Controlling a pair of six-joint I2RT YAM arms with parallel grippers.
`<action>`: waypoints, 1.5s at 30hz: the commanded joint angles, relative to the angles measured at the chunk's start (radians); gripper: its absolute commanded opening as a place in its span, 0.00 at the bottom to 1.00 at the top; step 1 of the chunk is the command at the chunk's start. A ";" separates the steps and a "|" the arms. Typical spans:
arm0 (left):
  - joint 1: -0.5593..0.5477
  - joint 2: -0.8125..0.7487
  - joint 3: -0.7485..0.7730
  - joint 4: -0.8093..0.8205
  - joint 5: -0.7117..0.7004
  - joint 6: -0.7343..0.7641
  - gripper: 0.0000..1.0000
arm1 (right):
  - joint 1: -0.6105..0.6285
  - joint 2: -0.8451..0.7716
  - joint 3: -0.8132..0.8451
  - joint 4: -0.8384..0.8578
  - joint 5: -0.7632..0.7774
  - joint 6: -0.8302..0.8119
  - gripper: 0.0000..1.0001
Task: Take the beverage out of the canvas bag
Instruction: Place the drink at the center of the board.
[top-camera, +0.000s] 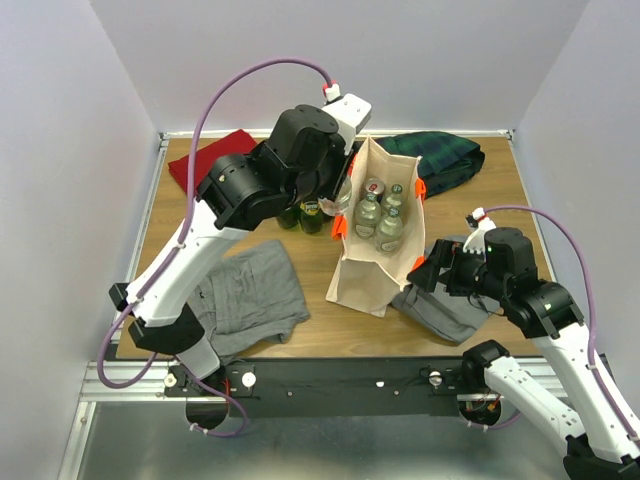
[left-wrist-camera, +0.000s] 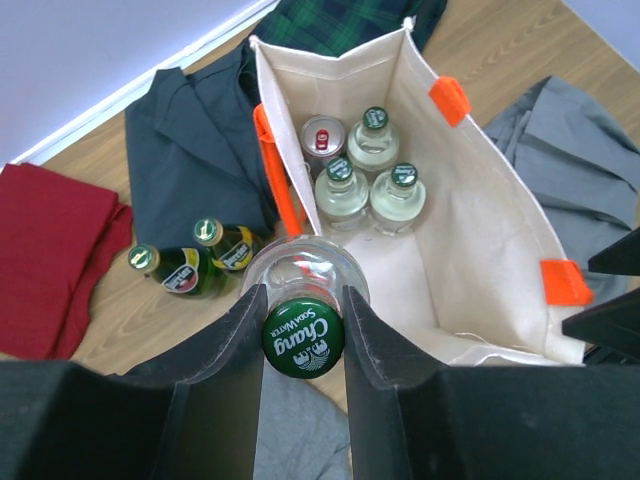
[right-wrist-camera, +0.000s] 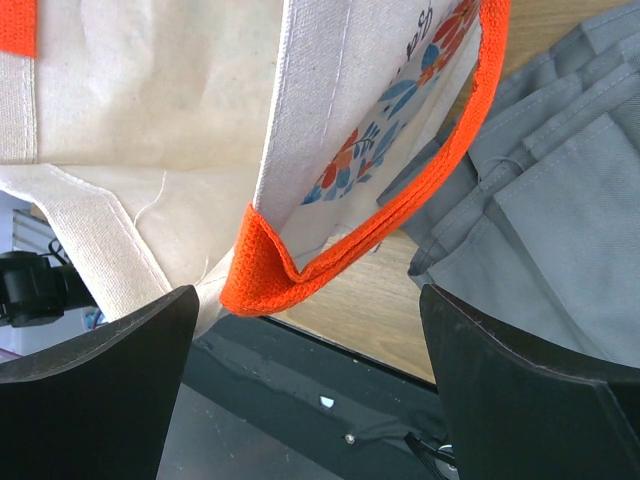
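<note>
The beige canvas bag (top-camera: 362, 280) stands open mid-table with orange handles (top-camera: 339, 228). Inside it are three clear bottles with green caps (left-wrist-camera: 341, 190) and a red-topped can (left-wrist-camera: 322, 138). My left gripper (left-wrist-camera: 303, 345) is shut on the neck of a clear soda-water bottle with a green cap (left-wrist-camera: 303, 335). It holds the bottle upright over the bag's left rim (top-camera: 340, 195). My right gripper (right-wrist-camera: 310, 380) is open beside the bag's near right corner (top-camera: 428, 268). An orange handle (right-wrist-camera: 300, 270) hangs between its fingers, untouched.
Two green bottles (left-wrist-camera: 190, 262) stand on the table left of the bag. Grey folded clothes (top-camera: 445, 312) lie at front left (top-camera: 250, 295) and under my right gripper. A red cloth (top-camera: 205, 158) and a dark plaid cloth (top-camera: 440, 160) lie at the back.
</note>
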 joint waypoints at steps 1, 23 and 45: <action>0.003 -0.117 -0.080 0.212 -0.121 0.022 0.00 | 0.003 0.004 -0.019 -0.019 0.031 -0.003 1.00; 0.170 -0.287 -0.567 0.447 -0.103 -0.098 0.00 | 0.004 0.016 -0.017 -0.019 0.025 -0.007 1.00; 0.173 -0.333 -0.961 0.807 0.037 -0.138 0.00 | 0.003 0.042 -0.019 -0.022 0.031 -0.004 1.00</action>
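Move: The clear bottle hangs from the left fingers. Its landing area is the open board on the near side of the two green bottles, about 4 cm ahead, 5 cm left and 40 cm below. The nearer green bottle stands roughly 12 cm ahead and 5 left, the other 13 ahead and 11 left. The bag's middle is 5 cm ahead and 11 right. From the right hand the landing area is some 14 cm ahead, 28 left, 19 below. The clear bottle, still pinched by its neck in the left hand, is carried left and forward off the bag's left rim, with the wrist swinging nearly 20 degrees counter-clockwise. It then goes mostly straight down beside the bag, about 15 cm in all, easing a little back to the right, towards the bare board just short of the green bottles. The grip doesn't change. ##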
